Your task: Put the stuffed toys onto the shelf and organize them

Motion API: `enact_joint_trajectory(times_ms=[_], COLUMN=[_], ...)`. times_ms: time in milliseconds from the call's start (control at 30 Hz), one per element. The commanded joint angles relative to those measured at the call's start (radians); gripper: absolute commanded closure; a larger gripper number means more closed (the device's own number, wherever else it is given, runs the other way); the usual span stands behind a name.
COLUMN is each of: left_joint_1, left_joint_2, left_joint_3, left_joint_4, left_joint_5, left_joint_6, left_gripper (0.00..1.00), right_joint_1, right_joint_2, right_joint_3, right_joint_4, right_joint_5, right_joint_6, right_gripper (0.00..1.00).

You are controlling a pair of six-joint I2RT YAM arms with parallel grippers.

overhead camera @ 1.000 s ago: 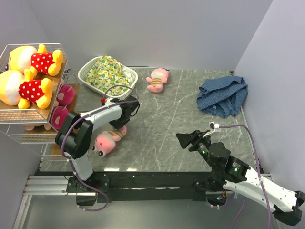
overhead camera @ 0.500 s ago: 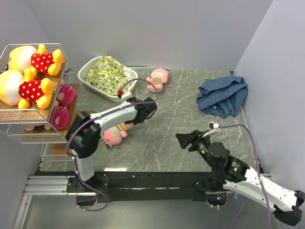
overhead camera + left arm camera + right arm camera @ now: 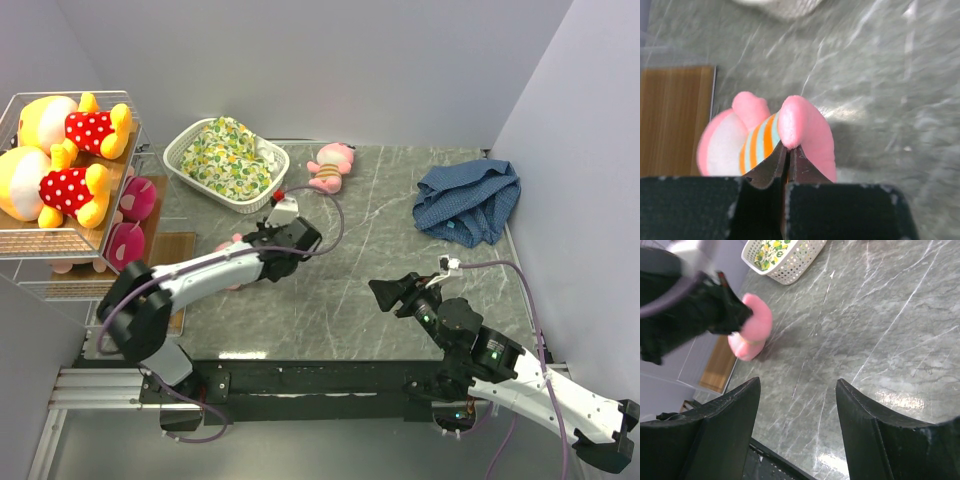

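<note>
My left gripper is shut on a pink limb of a pink stuffed toy in an orange and teal striped shirt. In the top view this toy is mostly hidden under the left arm, and in the right wrist view it hangs at that arm's tip. Another pink toy lies at the back of the table. The shelf stands at the left. Two yellow bears lie on its top tier and pink toys below. My right gripper is open and holds nothing.
A white basket with floral cloth sits at the back left, beside the shelf. A blue checked cloth lies at the back right. The shelf's low wooden board is just left of the held toy.
The left gripper has shut on the pink toy's limb. The arm has lifted and the toy has shifted from the front left to under the arm. The right arm is still.
</note>
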Motion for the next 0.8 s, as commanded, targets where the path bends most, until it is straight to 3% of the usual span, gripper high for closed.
enact_joint_trajectory(times_ms=[0,200,400,767], left_joint_1=[0.029,0.045,0.11,0.214], left_joint_2=[-0.096,-0.098,-0.219,-0.261], left_joint_3=[0.0,-0.02,-0.112,-0.221], left_joint_4=[0.227,0.163,0.273,0.246], left_joint_5=[0.096,-0.047,-0.073,-0.018], left_joint_6=[0.305,0.46,0.728,0.867], left_gripper=[0.99,0.99,0.99,0.99], right_joint_1=[-0.002,-0.002,-0.002,-0.004], right_joint_2=[-0.015,-0.012,-0.016,-0.03], right_joint_3=[0.018,0.015,0.011,0.011], right_joint_4=[0.02,0.031,0.031,0.02], right_joint_5=[0.032,0.026,0.026,0.024], right_joint_6=[-0.011,-0.011,-0.014,-0.014], right_gripper=[0.31,0.31,0.31,0.31])
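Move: The pink striped toy already hangs in the left gripper, clear of the table. The lower shelf's bare board has its middle about 26 cm left of that hand, 10 cm back and 10 cm lower; the pink dolls on the middle shelf sit some 24 cm left, 3 cm ahead and 8 cm higher. The basket stands 17 cm ahead, 7 cm left and 8 cm below. From the right hand, the lower shelf is about 53 cm left, level fore and aft, 17 cm down. The pink striped toy, still pinched in the shut fingers near its leg end, is carried by the left hand up about 4 cm and slightly forward first, then leftward towards the shelf, ending some 10 cm left and 6 cm higher. During the leftward carry the wrist rolls its left side up by about 25 degrees and turns slightly clockwise. ##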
